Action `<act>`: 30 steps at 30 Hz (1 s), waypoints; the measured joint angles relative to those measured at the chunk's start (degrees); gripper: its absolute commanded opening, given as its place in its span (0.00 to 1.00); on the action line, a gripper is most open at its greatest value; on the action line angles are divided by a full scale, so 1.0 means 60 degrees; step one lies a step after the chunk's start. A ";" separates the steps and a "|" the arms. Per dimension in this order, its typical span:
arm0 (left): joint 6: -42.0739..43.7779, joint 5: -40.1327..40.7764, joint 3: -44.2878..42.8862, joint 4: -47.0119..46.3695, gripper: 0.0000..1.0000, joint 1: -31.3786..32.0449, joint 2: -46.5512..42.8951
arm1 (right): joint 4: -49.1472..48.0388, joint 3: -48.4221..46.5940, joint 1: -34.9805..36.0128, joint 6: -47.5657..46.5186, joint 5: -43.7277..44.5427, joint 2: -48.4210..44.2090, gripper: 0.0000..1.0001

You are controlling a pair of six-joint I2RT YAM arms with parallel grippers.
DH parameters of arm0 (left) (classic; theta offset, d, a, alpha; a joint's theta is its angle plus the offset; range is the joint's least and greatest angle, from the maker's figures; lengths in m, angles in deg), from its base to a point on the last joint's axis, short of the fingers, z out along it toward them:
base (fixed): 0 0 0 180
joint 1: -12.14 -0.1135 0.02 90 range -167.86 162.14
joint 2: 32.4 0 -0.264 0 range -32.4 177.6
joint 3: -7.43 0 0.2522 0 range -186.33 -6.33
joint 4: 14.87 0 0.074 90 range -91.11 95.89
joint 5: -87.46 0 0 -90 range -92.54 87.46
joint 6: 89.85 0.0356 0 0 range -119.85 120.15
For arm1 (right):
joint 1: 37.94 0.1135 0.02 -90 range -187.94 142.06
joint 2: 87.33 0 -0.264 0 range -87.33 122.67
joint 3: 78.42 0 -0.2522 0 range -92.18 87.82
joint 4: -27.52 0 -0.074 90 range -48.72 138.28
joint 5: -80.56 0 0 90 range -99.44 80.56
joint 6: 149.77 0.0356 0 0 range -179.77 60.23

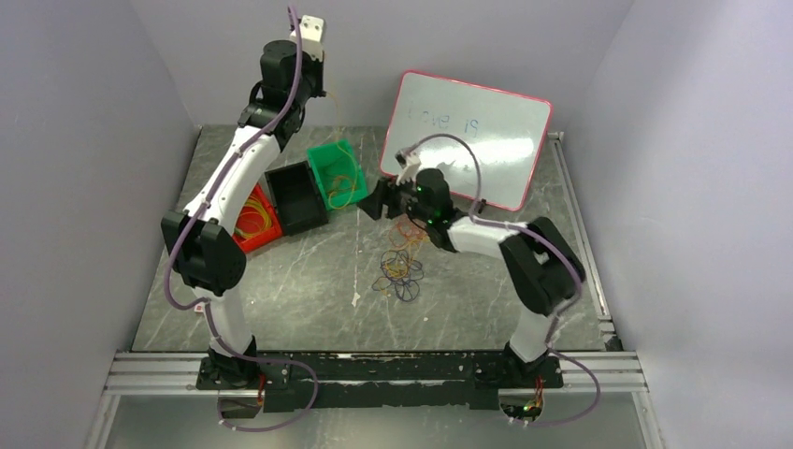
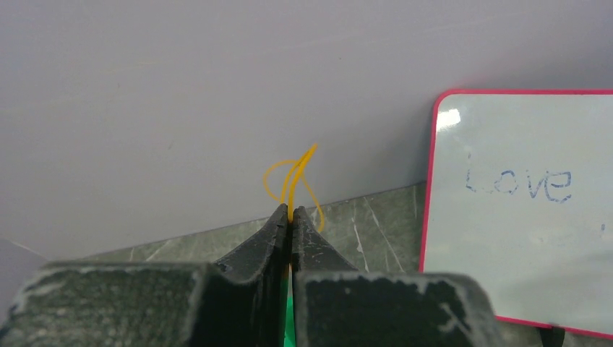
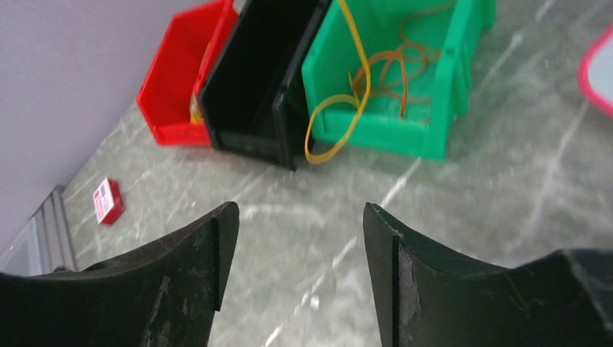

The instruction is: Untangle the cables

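A tangle of orange, yellow and dark cables (image 1: 400, 267) lies on the table in front of the right arm. My left gripper (image 1: 316, 84) is raised high at the back and is shut on a yellow cable (image 2: 293, 181), which curls just past its tips (image 2: 290, 211). The same yellow cable (image 3: 347, 108) hangs down over the front wall of the green bin (image 3: 434, 137), which holds orange cables (image 3: 397, 65). My right gripper (image 3: 300, 217) hovers low over bare table near the bins, open, with nothing between its fingers; from above it (image 1: 379, 201) sits just right of the green bin (image 1: 337, 173).
A black bin (image 1: 297, 196) and a red bin (image 1: 254, 220) holding yellow loops stand left of the green one. A pink-framed whiteboard (image 1: 468, 140) leans at the back right. A small red and white tag (image 3: 107, 200) lies on the table. Grey walls close in three sides.
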 measured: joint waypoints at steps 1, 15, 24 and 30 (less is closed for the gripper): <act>-0.0011 -0.0015 -0.0007 0.0000 0.07 -0.0018 0.0000 | -0.0302 -0.0379 0.0000 0.0066 -0.0084 0.0481 0.66; -0.0124 -0.0335 -0.0259 0.0000 0.07 -0.0197 -0.0004 | -0.1614 -0.3428 0.0000 0.0244 0.0470 0.3843 0.44; -0.0226 -0.0514 -0.0219 0.0011 0.07 -0.0226 -0.0229 | -0.1475 -0.4765 -0.0033 0.0087 0.0896 0.4696 0.00; -0.0474 -0.1137 0.0466 0.0022 0.07 -0.0248 -0.1158 | -0.1013 -0.6404 -0.0117 0.0015 0.0987 0.5468 0.00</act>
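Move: The yellow cable hangs from the left hand's shut fingers; the stretch to be pinched lies about 12 cm ahead of the right hand, 6 cm to its left and roughly level. The green box is some 16 cm ahead, 12 cm left and 12 cm below, the black box 8 cm ahead and 23 cm left. From the left hand, that stretch is about 8 cm back, 6 cm right and 24 cm down. The hanging yellow cable is met above the green box by the wide-open right hand, which sweeps about 15 cm forward and half as far left, dips 2 cm, shuts fully on the cable, then rises 2 cm while still going forward. The left hand keeps its pinch, edging up, then rising and drawing back, about 4 cm up and 3 cm back in all. ##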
